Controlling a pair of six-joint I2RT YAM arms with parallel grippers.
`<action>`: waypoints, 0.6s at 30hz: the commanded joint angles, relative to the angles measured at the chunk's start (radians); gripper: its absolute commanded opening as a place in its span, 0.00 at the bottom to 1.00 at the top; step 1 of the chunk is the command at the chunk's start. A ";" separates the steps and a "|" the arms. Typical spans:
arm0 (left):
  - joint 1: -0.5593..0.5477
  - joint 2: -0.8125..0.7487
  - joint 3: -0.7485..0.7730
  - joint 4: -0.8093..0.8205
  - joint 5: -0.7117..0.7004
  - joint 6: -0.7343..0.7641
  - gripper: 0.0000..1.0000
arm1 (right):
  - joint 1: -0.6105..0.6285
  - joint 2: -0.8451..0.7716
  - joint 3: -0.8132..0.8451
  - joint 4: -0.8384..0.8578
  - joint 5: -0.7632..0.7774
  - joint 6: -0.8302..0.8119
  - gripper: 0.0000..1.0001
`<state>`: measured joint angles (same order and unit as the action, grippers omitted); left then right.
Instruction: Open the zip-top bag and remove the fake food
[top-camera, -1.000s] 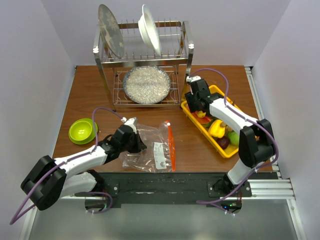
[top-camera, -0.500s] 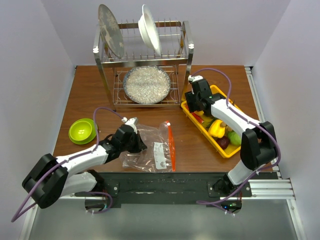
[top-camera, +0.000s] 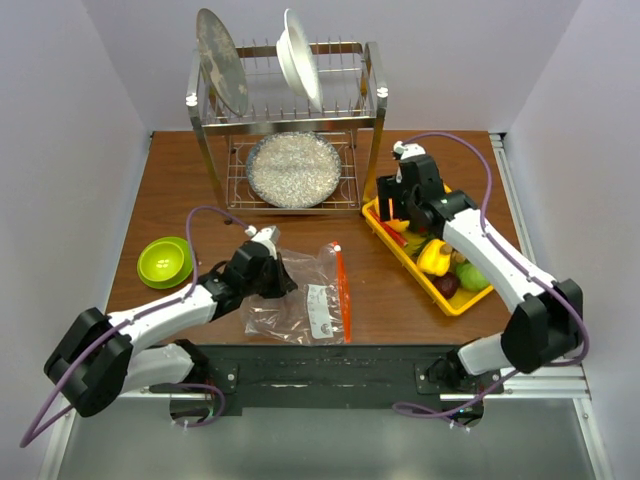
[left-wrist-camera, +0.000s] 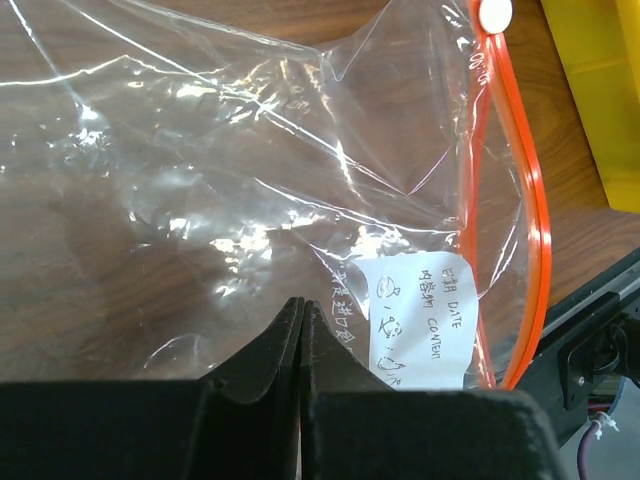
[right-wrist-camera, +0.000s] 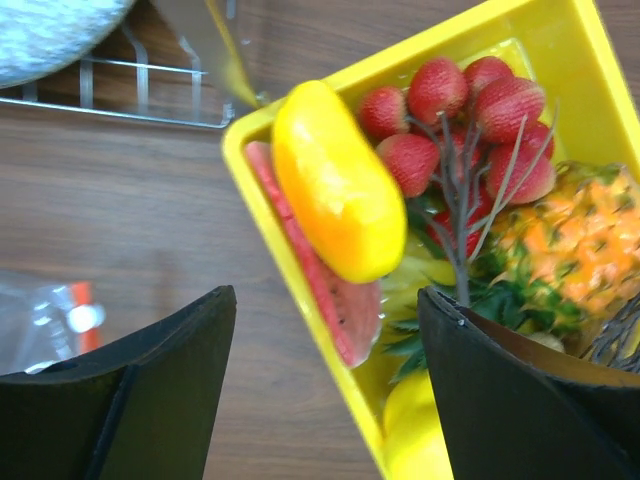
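The zip-top bag lies flat on the wooden table with its orange zipper strip on the right, and I see no food inside it. My left gripper is shut, its tips meeting just above the clear film near the white label. The fake food lies in a yellow tray. A yellow-orange mango rests on a watermelon slice there, beside a yellow pepper. My right gripper hangs open over the tray's back-left corner, holding nothing.
A metal dish rack stands at the back with a plate, a white bowl and a round pan. A green bowl sits at the left. Strawberries and a pineapple fill the tray.
My right gripper has lifted and shifted right over the tray while its jaws spread wider. The left gripper and the bag have barely moved.
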<state>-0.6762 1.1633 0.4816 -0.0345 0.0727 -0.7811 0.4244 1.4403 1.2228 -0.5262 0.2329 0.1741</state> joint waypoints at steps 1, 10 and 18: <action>0.003 -0.043 0.061 -0.037 -0.027 0.040 0.08 | 0.005 -0.102 -0.046 -0.014 -0.101 0.093 0.79; 0.006 -0.178 0.138 -0.116 -0.060 0.138 0.42 | 0.037 -0.352 -0.227 0.078 -0.291 0.235 0.99; 0.010 -0.275 0.144 -0.159 -0.070 0.149 0.96 | 0.036 -0.572 -0.399 0.126 -0.317 0.326 0.98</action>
<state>-0.6739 0.9234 0.5873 -0.1726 0.0170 -0.6567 0.4599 0.9485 0.8925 -0.4664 -0.0471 0.4282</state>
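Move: The fake mango, already let go in the yellow tray, lies about 6 cm ahead of the right hand and some 11 cm below it. The strawberries are about 9 cm ahead and 6 cm to that hand's right, the yellow pepper 6 cm back and 12 cm right. The flat empty bag's middle is some 15 cm back and 22 cm left of the right hand. From the left hand's shut fingers the bag's middle lies roughly 3 cm back, 3 cm right and 3 cm lower. The mango is left lying as the right hand draws back about 10 cm, drifting left and rising some 3 cm each, away from it and towards the bag's side; that hand rolls about 25 degrees, left side up, and its already parted fingers open fully. Above the bag the left hand lifts nearly straight up, its fingers tilting up some 15 degrees and spreading from shut to wide. ##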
